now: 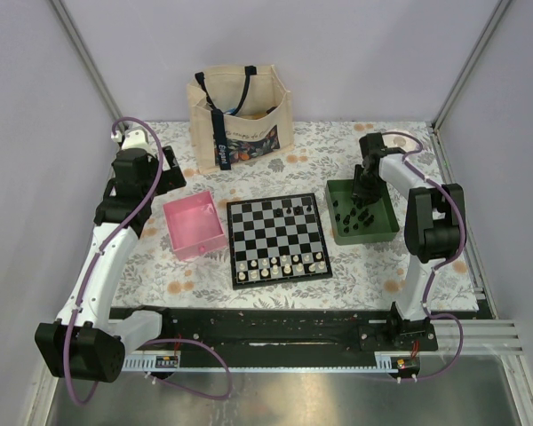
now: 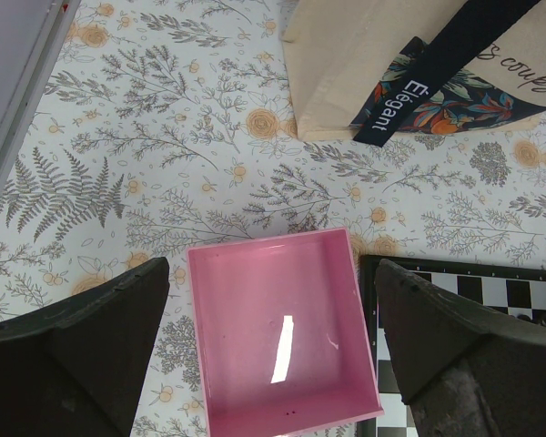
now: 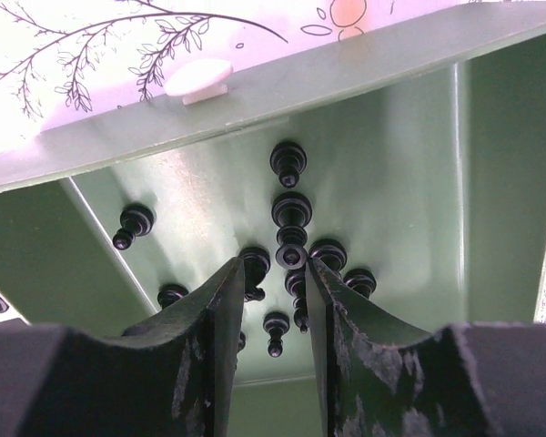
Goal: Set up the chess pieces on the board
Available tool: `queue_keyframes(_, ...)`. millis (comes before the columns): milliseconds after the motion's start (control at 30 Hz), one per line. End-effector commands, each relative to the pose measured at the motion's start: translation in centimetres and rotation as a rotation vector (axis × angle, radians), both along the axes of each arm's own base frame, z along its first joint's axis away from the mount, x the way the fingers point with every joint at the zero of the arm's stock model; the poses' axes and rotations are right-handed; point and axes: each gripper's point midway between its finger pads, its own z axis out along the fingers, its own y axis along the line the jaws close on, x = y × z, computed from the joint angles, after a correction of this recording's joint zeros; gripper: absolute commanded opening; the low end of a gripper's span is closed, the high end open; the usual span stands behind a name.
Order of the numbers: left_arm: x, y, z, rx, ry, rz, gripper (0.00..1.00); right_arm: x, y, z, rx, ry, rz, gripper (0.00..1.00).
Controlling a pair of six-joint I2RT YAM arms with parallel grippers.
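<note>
The chequered board [image 1: 278,238] lies mid-table, with a few black chess pieces [image 1: 289,210] on its far rows and white pieces [image 1: 280,264] on its near rows. Several more black chess pieces [image 3: 291,218] lie scattered in the green tray [image 1: 386,226] to the board's right. My right gripper [image 3: 274,266] is down inside this tray, open with a narrow gap. One lying piece [image 3: 276,330] shows between the fingers and another [image 3: 297,289] rests against the right finger; neither is clamped. My left gripper [image 2: 273,264] hangs wide open above the pink tray [image 2: 282,337], holding nothing.
The empty pink tray [image 1: 195,226] sits left of the board. A cloth tote bag [image 1: 240,115] stands at the back. A small white object [image 3: 198,78] lies on the flowered cloth just beyond the green tray's far wall [image 3: 255,100].
</note>
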Motion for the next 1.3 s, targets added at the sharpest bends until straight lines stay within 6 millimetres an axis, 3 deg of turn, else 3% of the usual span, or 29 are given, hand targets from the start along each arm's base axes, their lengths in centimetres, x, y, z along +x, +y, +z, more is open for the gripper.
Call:
queue_keyframes(0,0.3,0.0,1.4,0.004,-0.049,-0.007,0.99,1.8,-0.5,0.8,-0.018,-0.056,-0.008,0.42)
queue_keyframes(133,0.3,0.0,1.4,0.004,-0.049,-0.009,0.99,1.9,-0.6,0.6,-0.017,-0.054,-0.014,0.34)
queue_keyframes(433,0.3,0.0,1.3,0.004,-0.047,-0.009,0.99,2.0,-1.1,0.4,-0.033,-0.055,-0.022,0.34)
queue_keyframes(533,0.3,0.0,1.4,0.004,-0.047,-0.009,0.99,2.0,-1.2,0.2,-0.033,-0.05,-0.026,0.27)
queue_keyframes(733,0.3,0.0,1.4,0.003,-0.049,-0.01,0.99,2.0,-1.3,0.4,-0.034,-0.053,-0.026,0.27)
queue_keyframes(833,0.4,-0.1,1.4,0.002,-0.048,-0.013,0.99,2.0,-1.1,0.3,-0.031,-0.053,-0.024,0.16)
queue_keyframes(867,0.3,-0.1,1.4,0.002,-0.049,-0.011,0.99,2.1,-1.2,0.5,-0.027,-0.057,-0.024,0.16)
queue_keyframes(933,0.3,-0.1,1.4,0.002,-0.049,-0.011,0.99,2.1,-1.1,0.6,-0.026,-0.06,-0.022,0.02)
queue_keyframes(1267,0.3,0.0,1.5,0.003,-0.052,-0.01,0.99,2.0,-1.1,3.0,-0.018,-0.105,-0.016,0.0)
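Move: The tall black piece the right hand goes for stands in the green box, about 1 cm ahead of the hand and 1 cm to its right, its middle some 2 cm lower. From this hand, a pawn stands 4 cm ahead and 2 cm right, another 3 cm ahead and 6 cm left. A third black piece is 1 cm back and 1 cm left. The tall piece lies roughly 63 cm right of the left hand, 5 cm ahead, 23 cm lower. Forward and to the right by under 1 cm each, and about half a centimetre down, the right hand centres its fingertips on the head of the tall black piece in the green box, fingers still pointing steeply down. The fingers close in steps from under half open to about a fifth and pinch the head, the gripper's effort rising at the end while the hand stands still. ##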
